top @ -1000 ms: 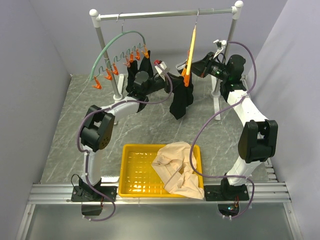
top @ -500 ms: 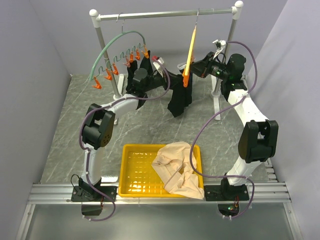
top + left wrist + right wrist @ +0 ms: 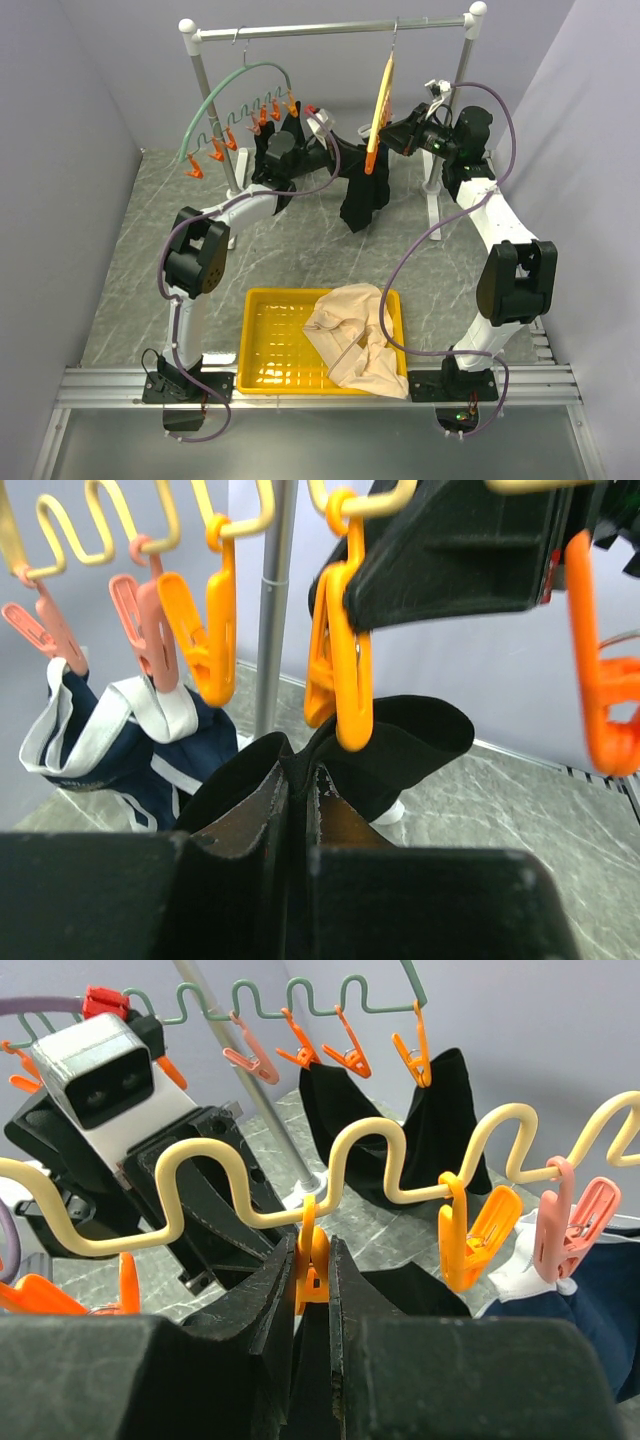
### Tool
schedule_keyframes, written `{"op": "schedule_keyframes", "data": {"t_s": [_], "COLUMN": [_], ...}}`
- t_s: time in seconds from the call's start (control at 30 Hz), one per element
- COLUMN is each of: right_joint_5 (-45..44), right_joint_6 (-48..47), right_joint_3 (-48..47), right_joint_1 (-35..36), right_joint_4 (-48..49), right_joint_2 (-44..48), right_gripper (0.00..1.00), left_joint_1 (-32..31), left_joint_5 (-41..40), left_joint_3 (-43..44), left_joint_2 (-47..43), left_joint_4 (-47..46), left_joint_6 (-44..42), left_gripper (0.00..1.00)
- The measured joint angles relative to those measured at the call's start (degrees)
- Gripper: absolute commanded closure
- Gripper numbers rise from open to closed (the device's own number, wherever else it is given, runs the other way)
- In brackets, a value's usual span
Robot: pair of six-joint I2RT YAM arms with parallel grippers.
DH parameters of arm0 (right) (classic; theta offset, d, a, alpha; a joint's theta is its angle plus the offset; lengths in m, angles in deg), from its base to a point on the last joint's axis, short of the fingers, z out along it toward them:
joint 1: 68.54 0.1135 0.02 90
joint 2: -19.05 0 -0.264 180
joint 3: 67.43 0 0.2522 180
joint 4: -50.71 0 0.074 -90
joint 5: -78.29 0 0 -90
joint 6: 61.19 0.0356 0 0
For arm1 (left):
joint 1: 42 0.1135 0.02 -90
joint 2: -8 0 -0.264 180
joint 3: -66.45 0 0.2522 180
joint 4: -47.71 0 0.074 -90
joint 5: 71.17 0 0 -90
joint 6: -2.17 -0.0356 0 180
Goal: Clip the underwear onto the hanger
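The black underwear (image 3: 361,200) hangs from my left gripper (image 3: 347,155), whose fingers (image 3: 262,798) are shut on its upper edge. In the left wrist view the pinched fold of the underwear (image 3: 400,742) sits just under the tip of an orange clip (image 3: 341,680) of the pale yellow hanger (image 3: 383,88). My right gripper (image 3: 312,1250) is shut on the top of that orange clip (image 3: 313,1256), below the hanger's wavy wire (image 3: 352,1165). The hanger hangs from the rack's top bar, edge-on in the top view.
A green hanger (image 3: 232,82) with orange clips hangs at the rack's left, with a black cloth (image 3: 432,1120) clipped to it. A navy white-trimmed garment (image 3: 110,735) hangs from pink clips on the yellow hanger. A beige garment (image 3: 352,335) lies over the yellow tray (image 3: 270,345). Rack posts (image 3: 233,175) stand nearby.
My left gripper has lifted the underwear slightly up and toward the yellow hanger's clip. The right gripper keeps its hold on the clip and has barely shifted.
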Motion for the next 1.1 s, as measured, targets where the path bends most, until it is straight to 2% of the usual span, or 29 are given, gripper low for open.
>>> {"op": "schedule_keyframes", "data": {"t_s": [0.4, 0.73, 0.83, 0.87, 0.97, 1.1], "right_joint_5": [-0.02, -0.5, -0.46, -0.46, -0.44, -0.5], "right_joint_6": [-2.03, -9.6, -10.88, -11.17, -11.98, -12.76], "right_joint_3": [-0.96, -1.73, -1.73, -1.73, -1.73, -1.73], "right_joint_1": [0.02, 1.18, 1.33, 1.4, 1.4, 1.4], "right_joint_4": [-1.97, -5.18, -5.75, -5.95, -6.69, -7.21], "right_joint_2": [0.0, 0.94, 1.4, 1.49, 1.49, 1.51], "right_gripper": [1.0, 1.0, 0.91, 0.81, 0.65, 0.55], "left_joint_1": [0.09, 1.03, 1.25, 1.25, 1.22, 1.22], "left_joint_5": [0.79, 5.11, 6.08, 6.21, 6.45, 6.6], "left_joint_3": [1.46, 1.46, 1.46, 1.49, 1.49, 1.51], "left_joint_2": [0.07, 0.33, 0.66, 0.81, 1.09, 1.11], "left_joint_4": [0.42, -2.82, -4.24, -4.57, -4.85, -5.14], "left_joint_6": [1.42, 5.97, 7.28, 7.56, 8.2, 8.59], "left_gripper": [1.0, 1.0, 1.0, 1.0, 1.0, 1.0]}}
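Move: The left fingers hold the black underwear's edge just under the squeezed-open orange clip on the yellow hanger: its middle is roughly 3 cm to the right, 1 cm back and 4 cm up. The next orange clip hangs about 4 cm ahead of that clip, the pink clip with the navy underwear about 8 cm ahead of it, and the near orange clip some 6 cm back of it. From the right hand, the squeezed clip is already between the fingertips, its middle about 1 cm below. Keep the left grip on the black underwear and lift its edge about 1.5 cm while drawing it back as far, turning that hand some 5 degrees clockwise, to feed the edge into the clip's jaws. Hold the right hand nearly in place, roll it about 10 degrees with the clip still pinched, then open the right fingers at the end to let go of the clip's handles. ##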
